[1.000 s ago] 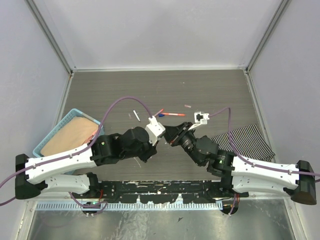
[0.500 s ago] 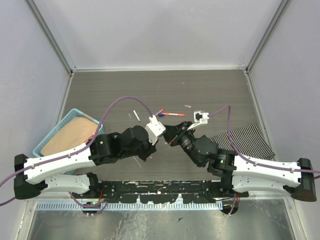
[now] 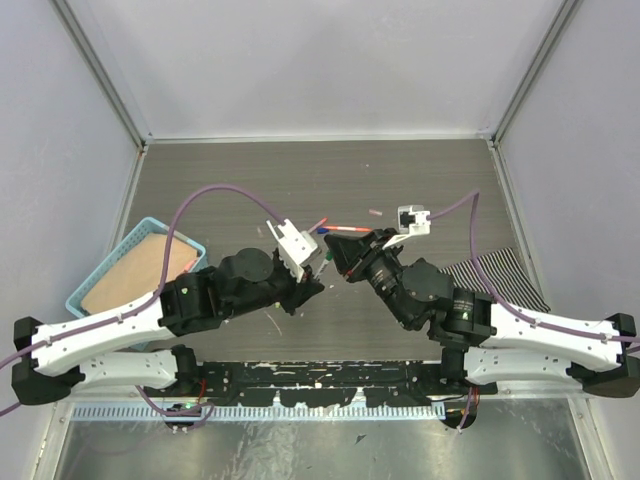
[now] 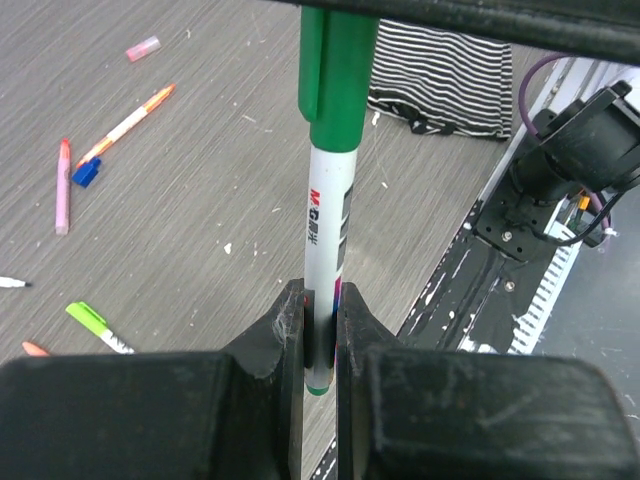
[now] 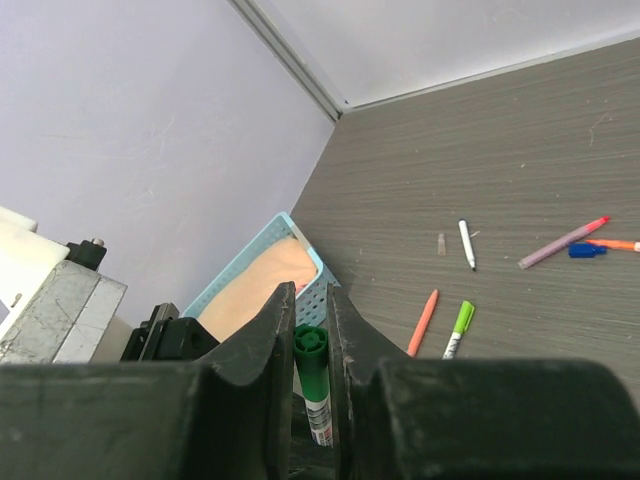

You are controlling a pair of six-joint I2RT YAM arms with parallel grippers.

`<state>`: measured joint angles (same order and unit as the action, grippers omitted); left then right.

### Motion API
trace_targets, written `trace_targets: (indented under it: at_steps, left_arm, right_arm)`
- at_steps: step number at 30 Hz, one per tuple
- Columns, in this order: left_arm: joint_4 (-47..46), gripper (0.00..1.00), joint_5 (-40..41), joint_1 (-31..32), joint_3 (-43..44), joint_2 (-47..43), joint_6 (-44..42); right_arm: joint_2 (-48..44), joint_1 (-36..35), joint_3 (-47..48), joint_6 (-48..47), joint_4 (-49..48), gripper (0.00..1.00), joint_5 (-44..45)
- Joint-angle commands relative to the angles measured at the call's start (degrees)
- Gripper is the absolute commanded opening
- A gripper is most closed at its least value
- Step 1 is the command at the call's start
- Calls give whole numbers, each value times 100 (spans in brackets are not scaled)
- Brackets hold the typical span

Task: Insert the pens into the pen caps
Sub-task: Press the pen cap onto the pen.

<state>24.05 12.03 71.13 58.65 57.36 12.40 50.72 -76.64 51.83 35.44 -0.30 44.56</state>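
Note:
A white-barrelled green pen stands between my two grippers, its green pen cap seated on its far end. My left gripper is shut on the lower barrel. My right gripper is shut on the green cap. In the top view the left gripper and right gripper meet above the table's near middle. Loose on the table lie an orange pen, a light-green pen, a white pen, a pink pen, an orange-tipped pen, a blue cap and a pink cap.
A light-blue basket with a tan pad inside sits at the left edge. A striped cloth lies at the right. Purple cables arch over both wrists. Walls enclose the table on three sides.
The left wrist has swung to the left and the right wrist has shifted up and to the right. Both grippers keep their hold where they meet.

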Motion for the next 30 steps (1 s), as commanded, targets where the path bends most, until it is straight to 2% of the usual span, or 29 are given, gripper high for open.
trace_targets:
  at_steps: [1, 8, 17, 22, 30]
  left_arm:
    - [-1809, 0, 416, -117, -24, -286, 215]
    - [-1817, 0, 165, -117, -295, -309, 348]
    - [-1791, 0, 159, -117, -510, -433, 351]
    - [-1694, 0, 112, -119, -722, -504, 395]
    - [-1206, 0, 554, -117, -1088, -564, 851]
  right_arm:
    - [25, -255, 266, -422, 1093, 15, -75]
    - [93, -254, 737, -980, 767, 20, -51]
    - [95, -255, 809, -1018, 483, 29, 82]
    - [-120, -247, 747, -1117, 205, 48, 135]
    - [-268, -252, 656, -1241, 495, 61, 277]
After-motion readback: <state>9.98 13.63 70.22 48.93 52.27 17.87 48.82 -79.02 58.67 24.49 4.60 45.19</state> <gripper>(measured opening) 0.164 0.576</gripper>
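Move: The green pen cap, already on its white pen, is gripped by the right hand, its middle some 2 cm below that hand's point and about 1 cm ahead. From the left hand, which holds the pen's lower end, the cap is about 7 cm up, 4 cm forward and 3 cm right. The blue-capped orange marker lies roughly 25 cm ahead of the left hand and 4 cm right, the pink pen about 26 cm ahead and 2 cm left, both some 26 cm below. The capped pen, still gripped at both ends, is first carried up some 3 cm by both hands, the left fingers tipping upward. Then the right fingers open wide and let go of the cap, that hand easing about 2 cm right and a little higher, while the left keeps its pinch on the barrel and sinks back some 3 cm, down and away from the right hand. ##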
